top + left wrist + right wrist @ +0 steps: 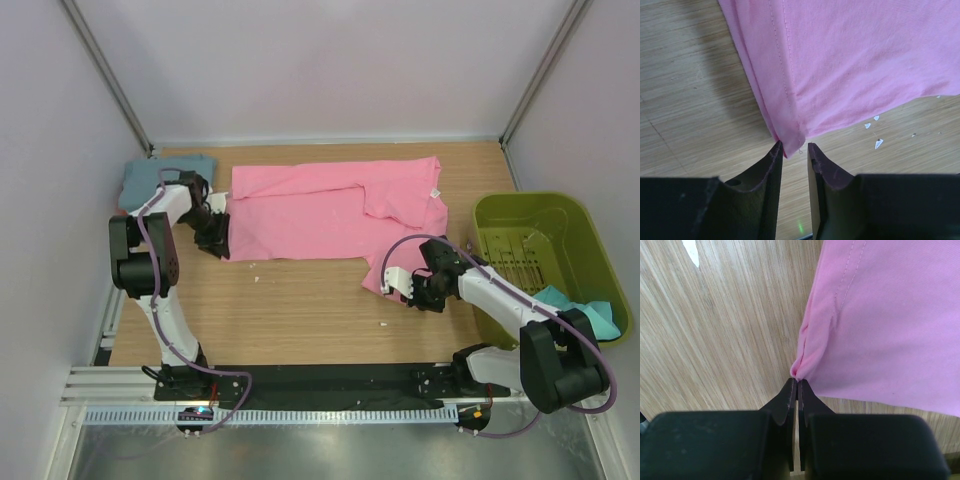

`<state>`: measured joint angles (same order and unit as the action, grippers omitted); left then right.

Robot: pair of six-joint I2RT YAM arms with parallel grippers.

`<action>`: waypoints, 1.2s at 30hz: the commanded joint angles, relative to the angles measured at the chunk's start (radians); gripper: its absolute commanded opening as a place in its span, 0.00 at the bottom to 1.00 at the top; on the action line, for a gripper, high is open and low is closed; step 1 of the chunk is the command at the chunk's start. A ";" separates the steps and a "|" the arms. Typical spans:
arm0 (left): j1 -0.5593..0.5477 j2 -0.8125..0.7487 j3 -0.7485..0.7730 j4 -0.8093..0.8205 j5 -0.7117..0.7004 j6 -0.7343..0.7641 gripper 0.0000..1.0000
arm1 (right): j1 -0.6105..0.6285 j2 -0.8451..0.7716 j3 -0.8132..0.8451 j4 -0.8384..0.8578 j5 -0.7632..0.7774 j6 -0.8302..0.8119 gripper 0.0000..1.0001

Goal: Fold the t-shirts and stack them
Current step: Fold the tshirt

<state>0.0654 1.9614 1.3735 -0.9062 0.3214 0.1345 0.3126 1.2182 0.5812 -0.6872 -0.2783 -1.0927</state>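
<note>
A bright pink t-shirt (320, 215) lies spread across the middle of the table, its right side folded over. My left gripper (217, 243) is at its near left corner. In the left wrist view the gripper (795, 146) stands open by a narrow gap, and the pink hem corner (790, 132) touches the tip of the left finger. My right gripper (400, 290) is at the shirt's near right corner. Its jaws (797, 381) are shut, with a bunched fold of pink cloth (805, 362) pinched at the tips. A folded grey-blue t-shirt (165, 178) lies at the back left.
An olive-green basket (520, 210) stands at the right edge with a teal shirt (590, 312) lying inside it, near its front end. Small white scraps (384, 324) lie on the wooden table (300, 310). White walls close in the back and sides.
</note>
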 commanded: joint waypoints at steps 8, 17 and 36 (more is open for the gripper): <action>0.007 -0.001 0.002 -0.020 -0.001 0.017 0.07 | 0.005 0.000 0.020 0.021 -0.002 0.050 0.02; 0.008 -0.028 0.071 -0.082 0.010 0.057 0.00 | -0.023 -0.060 0.089 0.011 0.037 0.192 0.02; 0.004 0.145 0.540 -0.191 0.125 0.077 0.00 | -0.237 0.154 0.580 0.229 0.082 0.487 0.01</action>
<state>0.0662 2.0518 1.8122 -1.0496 0.3977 0.1944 0.0742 1.3334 1.0584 -0.5285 -0.2081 -0.6472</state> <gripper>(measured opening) 0.005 0.060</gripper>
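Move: The pink t-shirt's near left corner sits right between the left fingertips, on the table. The shirt's far left corner is about 25 cm ahead of it and 3 cm right; the folded blue cloth is some 21 cm ahead and 17 cm left. The right hand already grips the near right corner; the white tag by the far edge lies roughly 31 cm straight ahead, and the green basket's middle 30 cm right, 9 cm ahead. All are near hand height. The shirt's near left corner is pinched as the left fingers close fully, almost in place; then both hands carry the near edge forward and up over the rest of the shirt. The left goes about 9 cm out and 8 up. The right, keeping its corner, sweeps faster, some 17 cm out towards the tag and 14 up, turning clockwise with its fingertips swinging forward. ##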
